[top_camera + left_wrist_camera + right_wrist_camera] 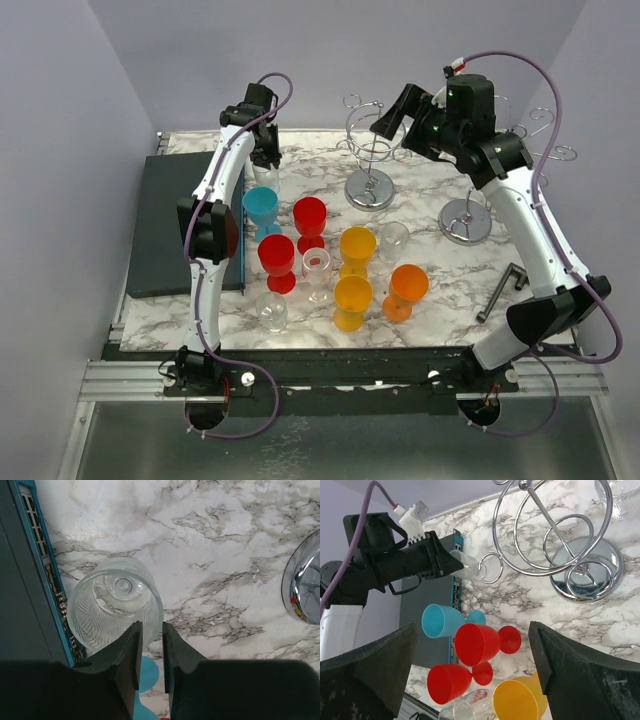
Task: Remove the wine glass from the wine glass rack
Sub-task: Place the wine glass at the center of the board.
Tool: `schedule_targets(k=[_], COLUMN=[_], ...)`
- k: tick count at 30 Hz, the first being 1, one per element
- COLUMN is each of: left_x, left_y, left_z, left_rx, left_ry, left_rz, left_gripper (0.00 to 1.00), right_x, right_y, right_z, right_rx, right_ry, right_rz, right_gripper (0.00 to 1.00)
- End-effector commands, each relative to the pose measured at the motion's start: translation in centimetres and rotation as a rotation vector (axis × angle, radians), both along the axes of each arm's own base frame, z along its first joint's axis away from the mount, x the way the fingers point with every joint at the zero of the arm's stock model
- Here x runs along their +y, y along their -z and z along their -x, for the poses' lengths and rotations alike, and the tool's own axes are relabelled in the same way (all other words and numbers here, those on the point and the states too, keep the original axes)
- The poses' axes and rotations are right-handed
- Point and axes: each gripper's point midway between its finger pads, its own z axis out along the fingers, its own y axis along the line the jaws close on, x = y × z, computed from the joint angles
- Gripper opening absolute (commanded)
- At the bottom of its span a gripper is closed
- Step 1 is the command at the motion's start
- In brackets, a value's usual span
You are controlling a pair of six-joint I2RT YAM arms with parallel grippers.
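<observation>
A clear ribbed wine glass [112,605] stands upright on the marble table beside the blue-edged dark box. My left gripper [152,626] hangs over its near rim, jaws a narrow gap apart, one finger on each side of the thin glass wall without pinching it. In the top view that glass [266,180] sits under the left gripper [266,160]. The chrome wine glass rack [368,150] stands at the back centre. My right gripper [475,670] is wide open and holds nothing, up high beside the rack [555,535].
A second rack's base [466,220] lies under the right arm. Blue [261,205], red [310,220], yellow [357,247] and orange [406,288] cups and several clear glasses [317,270] crowd the table's middle. The dark box [185,225] is on the left, a black handle [500,290] on the right.
</observation>
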Motion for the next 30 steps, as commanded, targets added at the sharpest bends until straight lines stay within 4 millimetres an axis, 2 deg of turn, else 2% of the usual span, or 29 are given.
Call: schedule_targets(k=[1,7,14,22,30], left_x=[0.0,-0.1,-0.2,-0.2,-0.3], left_y=[-0.1,-0.8,-2.5,-6.3,-9.3], left_z=[-0.7,-0.9,-0.9,-1.0,-0.8], left_rx=[-0.026,-0.041,-0.076,-0.159,-0.224], left_ry=[0.009,0.011,0.01,0.003,0.0], left_rz=[-0.025,-0.018,-0.003,0.017,0.041], left_gripper=[0.29,0.31,0.35,0.45,0.51], right_x=[-0.2,-0.2,-0.5,-1.0,-1.4], right_y=[-0.1,-0.2,-0.7,-1.3,-1.8], right_z=[-0.3,-0.5,-1.0,-1.8,-3.0], right_rx=[-0.005,-0.008,-0.023,-0.044,-0.061], right_ry=[0.017,0.019,0.045,0.062,0.078], right_rz=[0.03,0.028,0.038,0.08,0.129], right_gripper=[1.0,1.0,1.0,1.0,1.0])
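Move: About 2 cm left and 1 cm ahead of the left hand, middle roughly 7 cm below it, stands the clear wine glass just set down, its rim still between parted fingertips. The blue glass is some 7 cm back and 3 cm left of that hand; the far red glass about 10 cm back, 7 cm right. From the empty right hand, the rack's last hanging glass lies about 19 cm ahead, 2 cm right and 21 cm below, the rack's middle 14 cm ahead and 4 cm left. Spreading its already parted fingers further, to about half open, the left hand barely moves at first, then rises straight up some 3 cm, clearing the clear glass's rim and tipping its fingers up slightly. The right hand, still wide open and empty, eases forward about 2.5 cm and up 2 cm beside the rack, with a slight drift right. ##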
